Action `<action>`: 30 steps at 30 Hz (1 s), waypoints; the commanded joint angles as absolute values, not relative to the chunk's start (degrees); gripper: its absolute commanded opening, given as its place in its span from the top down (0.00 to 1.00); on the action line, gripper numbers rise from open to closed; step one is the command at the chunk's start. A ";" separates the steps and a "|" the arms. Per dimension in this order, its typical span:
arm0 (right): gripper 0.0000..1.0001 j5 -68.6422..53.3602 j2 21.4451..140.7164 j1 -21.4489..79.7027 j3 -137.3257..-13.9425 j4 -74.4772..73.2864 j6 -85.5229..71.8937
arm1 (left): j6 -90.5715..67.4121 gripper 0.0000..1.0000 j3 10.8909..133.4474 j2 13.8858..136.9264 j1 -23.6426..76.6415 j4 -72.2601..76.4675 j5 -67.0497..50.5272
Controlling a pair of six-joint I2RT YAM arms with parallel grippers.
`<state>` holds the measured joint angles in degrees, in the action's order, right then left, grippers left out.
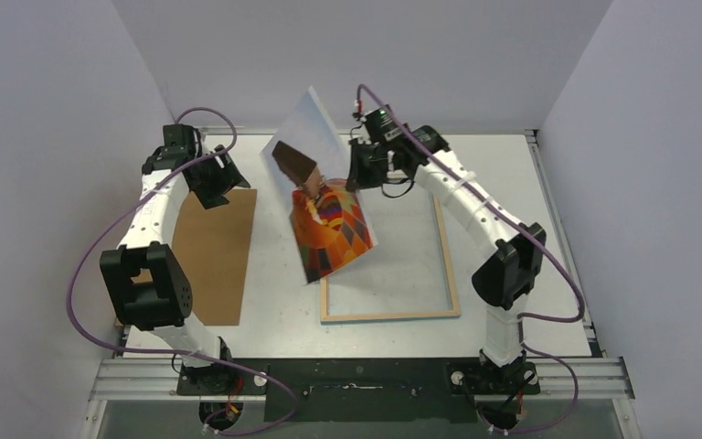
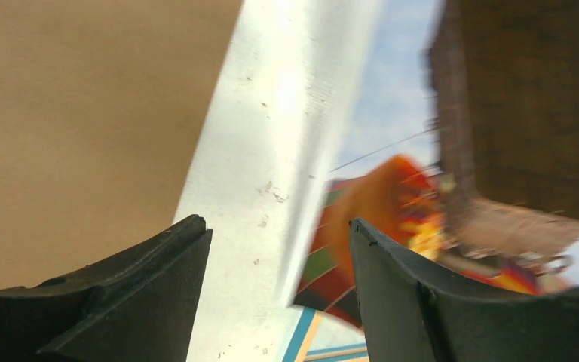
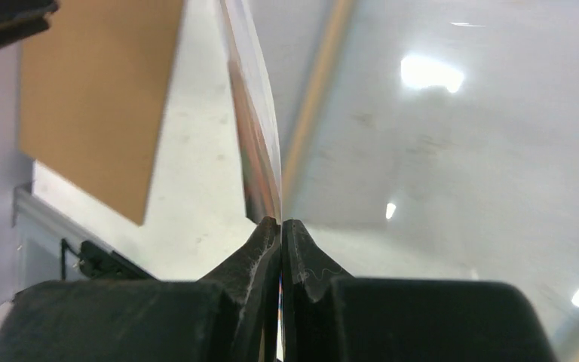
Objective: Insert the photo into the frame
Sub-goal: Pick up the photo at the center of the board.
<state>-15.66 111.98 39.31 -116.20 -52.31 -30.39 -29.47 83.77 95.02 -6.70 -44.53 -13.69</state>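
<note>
The photo (image 1: 329, 224), a hot-air balloon print, hangs tilted in the air over the table's middle, its lower edge above the left rail of the frame (image 1: 389, 315). The frame lies flat with its wood-coloured side up. My right gripper (image 1: 353, 174) is shut on the photo's right edge. In the right wrist view the photo (image 3: 260, 136) runs edge-on out of the closed gripper (image 3: 280, 222). My left gripper (image 1: 219, 190) stands open to the left of the photo, apart from it. From the left wrist, the open gripper (image 2: 275, 226) frames the blurred photo (image 2: 392, 188) and a corner of the frame (image 2: 310, 339).
A plain brown backing board (image 1: 210, 256) lies flat at the left of the table, under the left arm; it also fills the upper left of the left wrist view (image 2: 83, 113). Grey walls close in the table on three sides.
</note>
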 commanded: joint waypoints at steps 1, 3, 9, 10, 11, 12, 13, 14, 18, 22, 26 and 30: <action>1.00 -7.92 105.25 35.03 -121.39 -73.02 -24.44 | -26.66 0.34 83.72 96.91 -4.11 -42.80 -19.00; 1.00 -4.08 103.95 34.00 -123.27 -78.41 -23.90 | -26.54 0.34 83.89 98.47 -2.21 -42.46 -19.39; 1.00 2.46 102.59 31.79 -129.72 -88.94 -24.67 | -27.92 0.34 84.46 103.95 4.51 -40.29 -22.14; 1.00 3.25 102.78 31.62 -130.93 -90.39 -24.46 | -28.41 0.34 84.52 105.05 5.57 -39.73 -22.88; 1.00 3.70 102.95 31.52 -131.84 -91.49 -23.81 | -28.79 0.34 84.61 106.06 6.78 -39.28 -23.60; 1.00 3.87 103.15 31.39 -132.63 -92.32 -23.27 | -29.21 0.34 84.90 107.09 7.50 -38.96 -24.65; 1.00 3.71 103.14 31.39 -132.93 -92.45 -22.71 | -29.44 0.34 85.31 107.99 8.10 -38.59 -26.22; 1.00 3.60 103.02 31.38 -133.12 -92.54 -22.21 | -29.84 0.34 85.54 108.62 8.56 -38.02 -27.13; 1.00 2.65 102.39 31.18 -133.37 -91.58 -20.52 | -30.04 0.33 87.33 109.47 9.43 -37.52 -27.38; 1.00 -2.32 101.39 31.20 -132.15 -90.14 -15.20 | -30.04 0.33 88.49 109.48 9.44 -37.11 -27.74; 1.00 -6.77 100.25 30.99 -132.80 -89.51 -7.25 | -28.99 0.33 90.70 108.79 9.39 -35.96 -27.98; 1.00 -11.05 99.82 30.35 -131.85 -83.39 -0.73 | -24.03 0.33 98.00 107.92 8.78 -36.60 -27.17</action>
<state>-6.61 103.72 30.92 -131.55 -89.19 -9.50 -28.97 89.23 110.37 9.58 -39.27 -26.44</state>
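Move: The right hand already pinches the photo by its right long edge; the photo's middle hangs about 8 cm to this hand's left and 10 cm below, level fore and aft. The frame's middle is some 10 cm right and 23 cm down. From the left hand, the photo's middle is roughly 19 cm right and slightly lower, the frame 35 cm right and 5 cm nearer, and the brown board 12 cm left, 8 cm nearer, on the table. Keep the right gripper shut on the photo's edge and swing it about 16 cm right over the frame, rising some 6 cm and ending slightly back, while rolling the fingers to point more steeply down. Bring the left gripper, wide open, some 15 cm right towards the frame's left rail, dipping 8 cm before rising a little, wrist turning about 20 degrees clockwise. ##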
